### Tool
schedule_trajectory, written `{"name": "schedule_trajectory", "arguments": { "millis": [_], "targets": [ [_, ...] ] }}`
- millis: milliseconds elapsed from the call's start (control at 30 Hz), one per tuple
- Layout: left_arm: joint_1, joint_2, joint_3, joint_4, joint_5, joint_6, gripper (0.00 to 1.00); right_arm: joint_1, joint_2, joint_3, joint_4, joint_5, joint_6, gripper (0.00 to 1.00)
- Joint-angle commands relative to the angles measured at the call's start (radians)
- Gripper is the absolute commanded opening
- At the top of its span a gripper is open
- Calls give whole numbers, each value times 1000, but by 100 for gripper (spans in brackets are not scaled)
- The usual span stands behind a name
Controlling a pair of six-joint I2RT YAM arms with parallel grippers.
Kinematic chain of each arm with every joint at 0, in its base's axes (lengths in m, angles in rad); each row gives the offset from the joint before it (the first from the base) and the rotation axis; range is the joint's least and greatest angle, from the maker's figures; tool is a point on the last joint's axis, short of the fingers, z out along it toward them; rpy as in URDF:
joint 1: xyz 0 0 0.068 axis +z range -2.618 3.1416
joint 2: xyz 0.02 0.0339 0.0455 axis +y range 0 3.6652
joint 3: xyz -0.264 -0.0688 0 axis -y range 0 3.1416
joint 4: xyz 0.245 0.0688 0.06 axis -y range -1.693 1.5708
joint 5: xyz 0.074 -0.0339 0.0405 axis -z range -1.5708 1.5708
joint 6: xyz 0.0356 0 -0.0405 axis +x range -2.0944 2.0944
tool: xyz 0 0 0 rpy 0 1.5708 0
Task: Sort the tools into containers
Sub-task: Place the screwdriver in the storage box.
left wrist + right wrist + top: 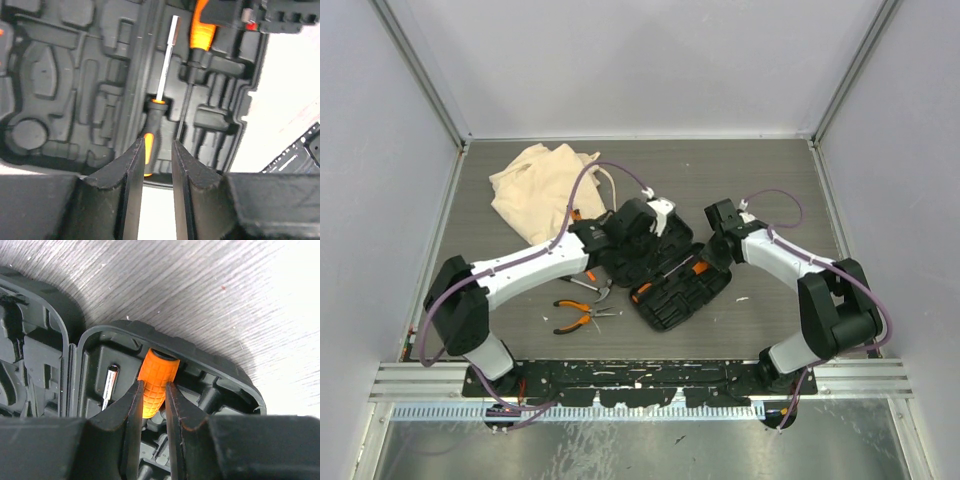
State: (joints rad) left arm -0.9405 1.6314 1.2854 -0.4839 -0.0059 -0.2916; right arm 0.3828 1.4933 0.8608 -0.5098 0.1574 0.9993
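Observation:
The black tool case (675,290) lies open mid-table. In the left wrist view a screwdriver (161,95) with an orange-and-black handle and a steel shaft rests in a moulded slot of the case. My left gripper (158,146) hovers over its handle end, open, with nothing clamped. My right gripper (154,386) is shut on the orange grip of a second screwdriver (159,374) at the case's far end. Orange-handled pliers (582,315) and a steel tool (590,287) lie on the table left of the case. The beige cloth bag (540,185) sits at the back left.
The case's moulded tray (60,90) has many empty recesses. The steel tip (110,385) of the first screwdriver shows beside the right fingers. Grey walls and rails (640,375) enclose the table.

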Motion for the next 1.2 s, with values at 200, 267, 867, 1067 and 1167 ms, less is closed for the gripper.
{"name": "schedule_trajectory", "arguments": {
  "millis": [200,267,867,1067,1167],
  "targets": [
    [191,-126,-97,-26,21,-68,33,-81,107,131,38,46,-244,23],
    [210,-142,-102,-51,-16,-78,34,-105,141,165,46,40,-282,23],
    [358,-231,-139,-179,-162,-54,46,-137,68,285,213,-223,-493,44],
    [455,-135,-51,-205,-155,-66,49,-138,-58,204,202,-226,-485,54],
    [497,-54,7,-219,-176,-94,47,-138,-109,147,180,-219,-474,55]
  ]
}}
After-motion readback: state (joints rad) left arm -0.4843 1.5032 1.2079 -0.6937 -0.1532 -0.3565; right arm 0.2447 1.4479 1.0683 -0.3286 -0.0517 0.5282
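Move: The two small screwdrivers at the cloth's edge lie about 13 cm ahead of the left hand, 20 cm to its left and 12 cm below. Nearer, 19 cm to the left of that hand, is the silver tool, 3 cm ahead; the hammer is 21 cm left, 1 cm back. The right hand already pinches the screwdriver's orange handle; the storage box tray's middle lies roughly 7 cm back and 6 cm left, with the dark-handled screwdriver 3 cm back, 10 cm left. Keep the right gripper's hold on the orange handle and drag screwdriver and box forward about 7 cm, slightly right, turning counter-clockwise; then open, let go and rise some 11 cm, tilting the fingers forward. Meanwhile swing the left gripper clear of the box, left about 19 cm and somewhat forward, towards the small screwdrivers, opening further and turning some 35 degrees counter-clockwise. ##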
